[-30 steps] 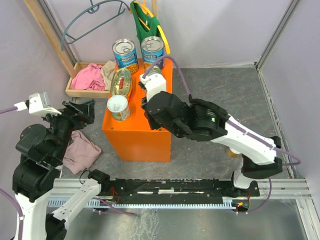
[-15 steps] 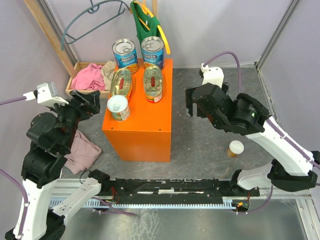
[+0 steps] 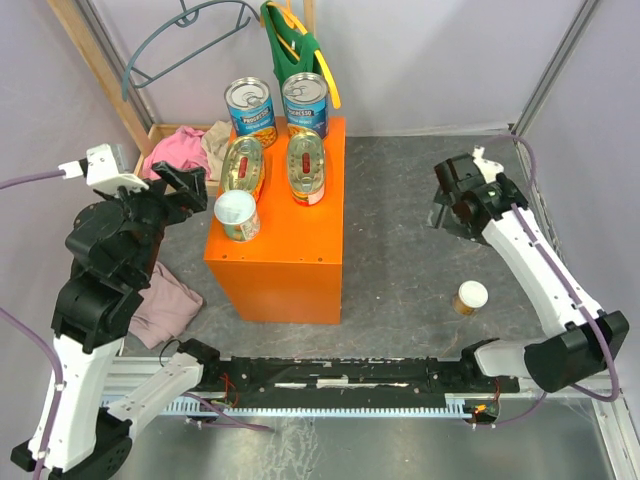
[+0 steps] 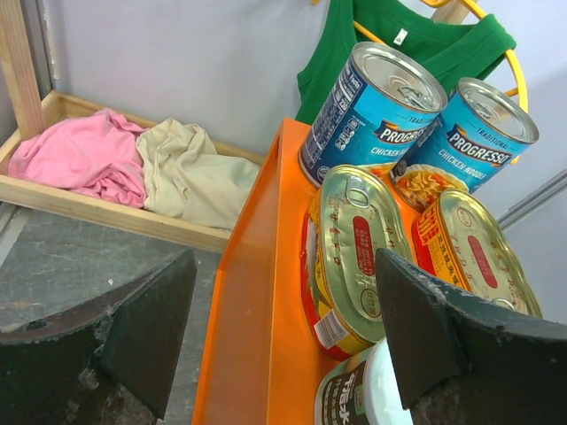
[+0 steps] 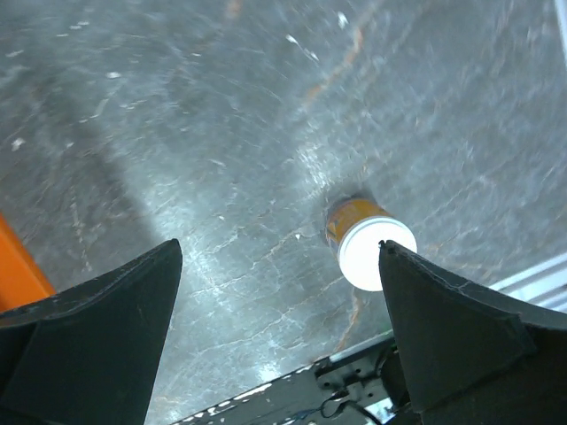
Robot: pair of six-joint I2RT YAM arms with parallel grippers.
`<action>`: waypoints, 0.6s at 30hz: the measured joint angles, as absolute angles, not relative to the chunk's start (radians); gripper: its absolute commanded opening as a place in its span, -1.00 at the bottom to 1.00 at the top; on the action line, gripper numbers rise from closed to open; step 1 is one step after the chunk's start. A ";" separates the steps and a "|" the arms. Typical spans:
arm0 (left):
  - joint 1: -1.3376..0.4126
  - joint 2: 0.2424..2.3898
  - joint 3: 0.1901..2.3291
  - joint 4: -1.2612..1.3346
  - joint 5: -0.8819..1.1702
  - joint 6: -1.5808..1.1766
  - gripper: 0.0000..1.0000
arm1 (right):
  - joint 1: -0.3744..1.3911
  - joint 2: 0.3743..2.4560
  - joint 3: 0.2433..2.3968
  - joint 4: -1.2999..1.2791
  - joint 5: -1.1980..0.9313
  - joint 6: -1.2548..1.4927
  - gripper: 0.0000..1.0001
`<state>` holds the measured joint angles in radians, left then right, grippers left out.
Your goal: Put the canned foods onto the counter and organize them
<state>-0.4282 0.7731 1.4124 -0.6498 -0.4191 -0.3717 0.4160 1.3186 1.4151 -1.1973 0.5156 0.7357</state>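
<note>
The counter [image 3: 290, 245] is an orange box that carries five canned foods. Two tall blue cans [image 3: 250, 108] [image 3: 305, 102] stand at its back, with two flat oval tins [image 3: 242, 167] [image 3: 306, 166] in front of them. A small white-lidded can [image 3: 236, 214] stands at the near left. Another small can [image 3: 471, 297] stands on the floor at the right. My left gripper [image 3: 192, 190] hangs open and empty just left of the counter. In the left wrist view the oval tin [image 4: 354, 248] lies ahead. My right gripper [image 3: 455, 215] is open and empty, high above the floor can [image 5: 368, 243].
A wooden tray of pink and beige clothes [image 3: 180, 155] sits behind the left arm, and a pink cloth [image 3: 165, 305] lies on the floor by it. A green hanging garment [image 3: 290, 45] is behind the counter. A black rail [image 3: 330, 375] runs along the near edge.
My right gripper has let go of the second oval tin on the counter, opened wide and swung away to the right above the floor. My left arm has shifted slightly towards the counter.
</note>
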 measured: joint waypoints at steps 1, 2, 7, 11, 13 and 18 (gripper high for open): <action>-0.428 0.781 1.416 -0.650 -0.419 -0.371 0.76 | 0.371 1.319 1.382 -1.183 0.488 0.746 1.00; -0.428 0.792 1.421 -0.651 -0.419 -0.367 0.77 | 0.321 1.319 1.346 -1.167 0.459 0.758 1.00; -0.428 0.816 1.438 -0.652 -0.417 -0.365 0.77 | 0.168 1.316 1.224 -1.116 0.358 0.809 0.99; -0.428 0.817 1.451 -0.651 -0.417 -0.365 0.77 | 0.094 1.299 1.152 -1.096 0.298 0.842 0.99; -0.428 0.817 1.454 -0.650 -0.417 -0.365 0.77 | 0.071 1.289 1.120 -1.091 0.273 0.853 0.99; -0.428 0.815 1.454 -0.651 -0.416 -0.365 0.77 | 0.030 1.259 1.019 -1.081 0.221 0.878 0.99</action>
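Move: The last white-lidded can stands alone on the grey floor, about 9 cm back and 7 cm to the right of the open, empty right hand, its middle some 19 cm lower. The orange box carrying the placed cans lies well away: its middle is roughly 33 cm to the right hand's left, 2 cm ahead and 8 cm down. From the left hand, the can lies about 55 cm right, 5 cm back and 42 cm down. Down towards the white-lidded can goes the right hand, sinking about 11 cm: first down and to the right, then, with the sideways travel dying out, down and back. The wrist turns some 30 degrees, largely clockwise, bringing the fingers steeper towards the floor, and they stay wide open, touching nothing yet. ##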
